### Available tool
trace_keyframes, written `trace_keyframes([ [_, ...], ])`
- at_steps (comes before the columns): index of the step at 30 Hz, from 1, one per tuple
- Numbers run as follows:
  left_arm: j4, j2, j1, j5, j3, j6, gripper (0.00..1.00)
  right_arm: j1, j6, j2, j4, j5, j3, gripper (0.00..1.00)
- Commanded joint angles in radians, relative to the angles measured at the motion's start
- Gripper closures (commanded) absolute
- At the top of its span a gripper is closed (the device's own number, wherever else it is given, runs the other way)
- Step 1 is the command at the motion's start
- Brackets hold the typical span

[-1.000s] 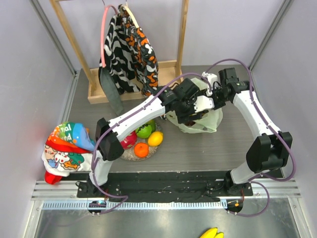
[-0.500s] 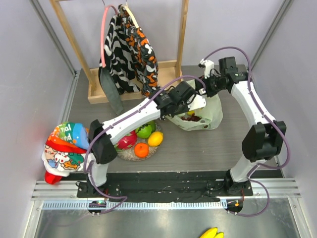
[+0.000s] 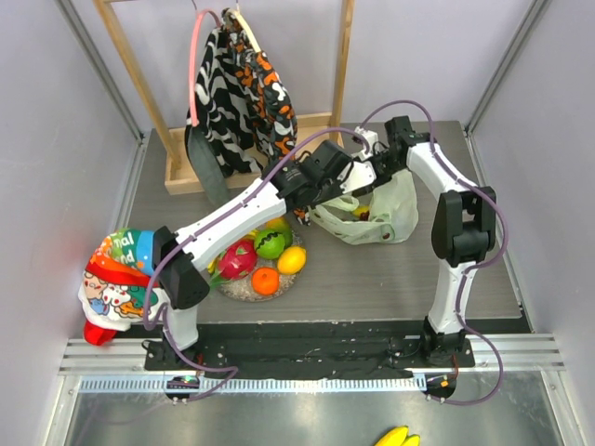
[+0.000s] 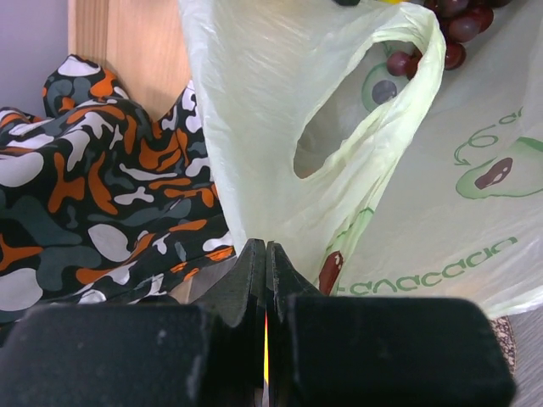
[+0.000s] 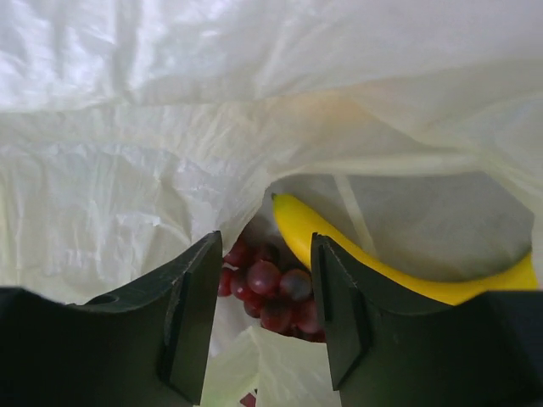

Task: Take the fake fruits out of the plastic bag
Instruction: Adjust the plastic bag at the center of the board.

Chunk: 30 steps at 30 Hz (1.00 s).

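Observation:
The plastic bag [image 3: 381,214] lies behind the plate, pale green and crinkled. My left gripper [image 3: 342,186] is shut on the bag's left rim beside a handle loop [image 4: 339,127]; its jaws [image 4: 265,248] meet with plastic at their tips. The right gripper [image 3: 370,167] is open at the bag's mouth. In the right wrist view, purple grapes [image 5: 271,288] and a yellow banana [image 5: 339,246] lie inside the bag [image 5: 170,127], just beyond the open jaws [image 5: 265,254]. On the plate [image 3: 244,294] sit a dragon fruit [image 3: 237,258], small watermelon [image 3: 271,244], lemon [image 3: 292,259] and orange [image 3: 265,280].
A wooden rack [image 3: 344,65] with patterned black-orange-white cloth [image 3: 242,93] stands behind the bag, close to my left wrist. A colourful stuffed item [image 3: 125,279] lies at the left edge. A banana bunch [image 3: 395,437] lies below the arm bases.
My left gripper has shut on the bag's rim and drawn it left and back. The right arm has swung left to the bag's mouth, its jaws narrowing.

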State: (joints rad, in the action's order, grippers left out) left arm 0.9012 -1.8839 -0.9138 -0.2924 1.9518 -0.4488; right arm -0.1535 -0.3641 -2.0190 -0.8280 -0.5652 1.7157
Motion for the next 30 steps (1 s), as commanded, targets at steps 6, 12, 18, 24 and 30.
trace_keyframes([
  [6, -0.013, 0.025, 0.000, 0.016, 0.038, 0.016, 1.00, -0.003, -0.039, -0.075, -0.011, 0.188, 0.113, 0.37],
  [12, 0.002, 0.051, 0.000, 0.042, 0.003, 0.019, 1.00, -0.003, 0.020, -0.274, -0.059, 0.088, 0.356, 0.16],
  [18, 0.015, 0.068, -0.002, 0.041, -0.028, 0.018, 1.00, -0.011, 0.097, -0.385, -0.095, -0.065, 0.557, 0.09],
  [24, 0.016, 0.069, 0.000, 0.035, -0.030, 0.013, 1.00, -0.040, 0.096, -0.451, -0.111, -0.092, 0.627, 0.06],
  [30, 0.018, 0.072, 0.000, 0.041, -0.042, 0.015, 1.00, -0.040, 0.054, -0.391, -0.112, -0.243, 0.572, 0.06],
])
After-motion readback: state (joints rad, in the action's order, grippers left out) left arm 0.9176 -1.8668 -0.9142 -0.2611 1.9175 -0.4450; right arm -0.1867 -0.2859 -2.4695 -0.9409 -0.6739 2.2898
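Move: The right hand is inside the bag mouth, with the bag's far rim about 7 cm ahead of it, some 3 cm to its left and roughly level. The grapes lie about 4 cm back, 1 cm to its left and 7 cm below; the banana is roughly 2 cm ahead, level sideways and 9 cm below. From the left hand, whose shut fingers already hold the bag's left edge, that far rim is about 10 cm ahead, 9 cm to the right and 8 cm lower. Working under the bag's far rim, the right fingers spread from half to nearly wide open, ending with plastic draped over the tips. The hand first edges 2 cm right, then drives about 8 cm forward while sinking 4 cm, and finally sweeps some 7 cm left with a slight rise. The left hand keeps its pinch on the left edge, easing back and down about 1 cm. ##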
